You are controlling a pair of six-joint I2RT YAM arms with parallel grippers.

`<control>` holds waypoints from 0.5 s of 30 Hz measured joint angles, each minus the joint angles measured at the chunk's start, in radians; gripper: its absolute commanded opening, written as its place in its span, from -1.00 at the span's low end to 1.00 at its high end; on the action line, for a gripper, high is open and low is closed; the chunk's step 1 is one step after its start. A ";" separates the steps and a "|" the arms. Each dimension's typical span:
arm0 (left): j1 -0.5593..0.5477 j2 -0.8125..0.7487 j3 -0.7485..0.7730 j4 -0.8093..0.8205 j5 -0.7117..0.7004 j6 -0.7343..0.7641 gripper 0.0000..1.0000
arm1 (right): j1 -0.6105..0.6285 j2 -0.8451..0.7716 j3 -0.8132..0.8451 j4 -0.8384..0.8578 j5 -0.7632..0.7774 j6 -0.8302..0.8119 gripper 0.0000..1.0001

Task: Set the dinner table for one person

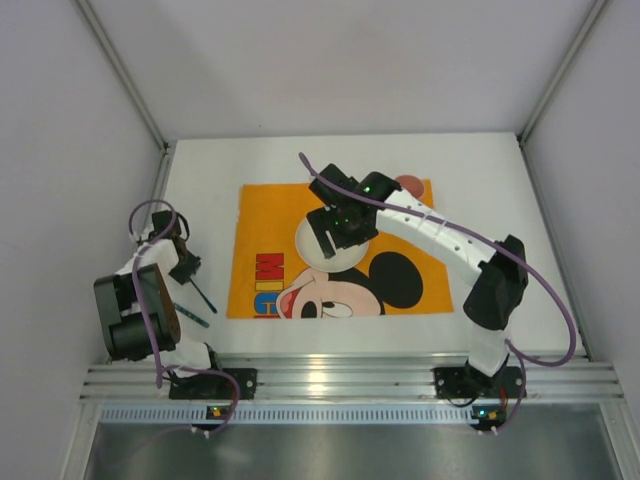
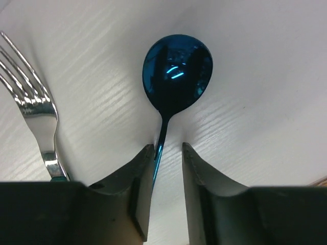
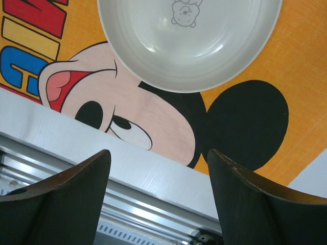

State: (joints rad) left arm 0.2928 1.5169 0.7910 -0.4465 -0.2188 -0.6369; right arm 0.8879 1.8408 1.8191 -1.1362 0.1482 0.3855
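Observation:
A shiny blue spoon lies on the white dinner table, its thin handle running back between the jaws of my left gripper. The handle rests against the left finger, and a gap shows on the right side. A silver fork lies just left of the spoon. Over the orange Mickey Mouse placemat, my right gripper hovers open and empty near a white bowl. From above, the left gripper sits left of the placemat, and the right gripper partly covers the bowl.
The right arm partly hides a pinkish round thing at the placemat's far right corner. A metal rail runs along the near table edge. Grey walls close in the left, right and back.

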 measured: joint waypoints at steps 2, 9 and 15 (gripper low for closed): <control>0.001 0.014 0.000 0.034 -0.008 0.005 -0.61 | 0.000 0.001 0.000 -0.002 0.000 0.000 0.53; 0.002 0.066 0.035 0.098 -0.007 0.019 -1.00 | -0.003 0.001 0.000 -0.005 0.001 0.000 0.52; 0.002 0.101 0.107 0.042 -0.001 0.069 -1.00 | -0.024 0.001 0.000 -0.004 0.009 0.003 0.53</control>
State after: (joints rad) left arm 0.2947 1.6180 0.8982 -0.4046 -0.2195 -0.5682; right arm 0.8635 1.8420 1.8191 -1.1404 0.1574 0.3882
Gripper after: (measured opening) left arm 0.021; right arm 0.764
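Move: The spoon lies under the left fingertips, its slim neck already between them; its middle is about 2 cm back and 1 cm right, practically at fingertip height. The fork lies some 8 cm back and 3 cm left of that hand, and the orange cloth's middle about 37 cm right and 6 cm ahead. From the right hand the spoon is roughly 40 cm left, level with it fore and aft, and 17 cm below. The left fingers close and pinch the spoon near its neck while sweeping forward about 4 cm, slightly left. ##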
